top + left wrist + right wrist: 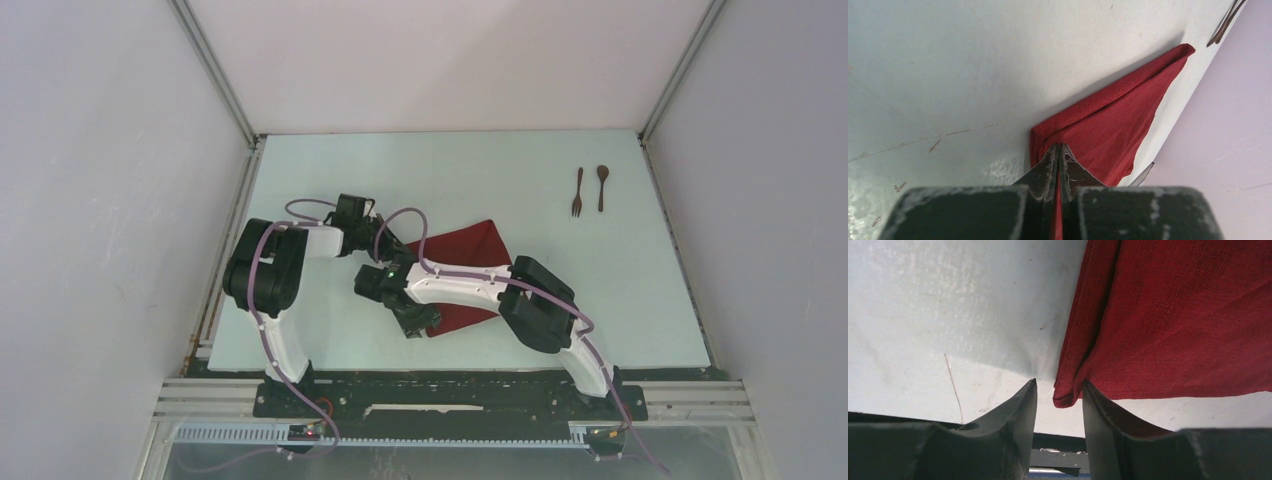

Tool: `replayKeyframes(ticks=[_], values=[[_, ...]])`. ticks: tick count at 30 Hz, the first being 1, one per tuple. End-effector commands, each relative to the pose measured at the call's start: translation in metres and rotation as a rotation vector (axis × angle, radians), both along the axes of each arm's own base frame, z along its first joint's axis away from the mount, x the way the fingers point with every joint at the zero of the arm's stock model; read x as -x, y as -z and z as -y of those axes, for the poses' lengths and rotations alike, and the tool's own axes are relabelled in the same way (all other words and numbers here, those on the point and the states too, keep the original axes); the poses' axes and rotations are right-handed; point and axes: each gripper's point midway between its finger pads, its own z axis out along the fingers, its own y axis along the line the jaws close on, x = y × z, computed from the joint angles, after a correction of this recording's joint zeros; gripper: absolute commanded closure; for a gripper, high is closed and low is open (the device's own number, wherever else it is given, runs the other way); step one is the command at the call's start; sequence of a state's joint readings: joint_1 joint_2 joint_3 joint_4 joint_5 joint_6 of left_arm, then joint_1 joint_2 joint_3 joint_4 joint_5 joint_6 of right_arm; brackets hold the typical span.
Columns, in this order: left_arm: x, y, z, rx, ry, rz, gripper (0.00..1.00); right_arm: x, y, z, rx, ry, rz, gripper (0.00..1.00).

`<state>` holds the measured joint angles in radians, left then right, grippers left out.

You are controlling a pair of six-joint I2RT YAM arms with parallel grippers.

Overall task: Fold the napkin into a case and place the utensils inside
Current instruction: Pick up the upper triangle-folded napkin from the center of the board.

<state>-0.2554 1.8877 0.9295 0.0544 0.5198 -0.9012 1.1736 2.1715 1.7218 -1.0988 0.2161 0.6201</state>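
Observation:
The dark red napkin (470, 250) lies folded on the table between my two arms. My left gripper (1059, 146) is shut on the napkin's (1108, 120) far left corner, and a strip of red cloth shows between its jaws. My right gripper (1058, 382) stands open at the near corner of the napkin (1173, 315). The rolled corner tip sits in the gap beside the right finger, with the left finger clear of it. The utensils, a small brown fork (577, 192) and a spoon (602, 187), lie side by side at the far right of the table.
The pale table (330, 180) is closed in by white walls at the left, back and right. A black rail (450, 395) with both arm bases runs along the near edge. The right arm's forearm (460, 285) lies across the napkin's near part.

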Motion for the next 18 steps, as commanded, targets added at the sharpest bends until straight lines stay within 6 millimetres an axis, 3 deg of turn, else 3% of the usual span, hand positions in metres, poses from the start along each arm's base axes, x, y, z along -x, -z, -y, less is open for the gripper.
replayKeyframes(ticks=[1, 11, 18], values=[[-0.002, 0.013, -0.011, -0.035, -0.031, -0.03, 0.97, -0.011, 0.01, 0.003, -0.003, 0.001, 0.034, 0.55], [0.001, 0.019, -0.015, -0.045, -0.039, -0.041, 0.98, -0.009, 0.044, 0.032, 0.015, 0.025, 0.007, 0.55], [-0.002, 0.013, -0.015, -0.036, -0.039, -0.028, 0.98, -0.019, 0.054, 0.034, -0.003, 0.009, 0.024, 0.78]])
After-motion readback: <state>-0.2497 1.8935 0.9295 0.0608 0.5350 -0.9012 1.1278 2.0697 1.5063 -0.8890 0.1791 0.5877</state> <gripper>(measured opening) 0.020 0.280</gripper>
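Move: The napkin's near-left corner lies almost under the right hand, roughly 1 cm to its right and 2 cm below, level with it fore and aft. The far-left corner, pinned by the shut left fingers, stands some 20 cm ahead and 4 cm left of the right hand; the napkin's middle is about 13 cm ahead and 8 cm right. From the left hand, the near-left corner is some 20 cm back and 4 cm right. The right hand, pointing down, sinks about 1.5 cm towards the napkin's near-left corner while shifting about 1 cm to the right and a little forward, so that its fingers straddle the folded left edge just ahead of the corner; the wrist then tips some 5 degrees, fingertips swinging left. Only late on do the fingers close, from about half open to about a quarter, nipping the fold from both sides, while the left hand stays put with its shut fingertips still resting on the far-left corner. ##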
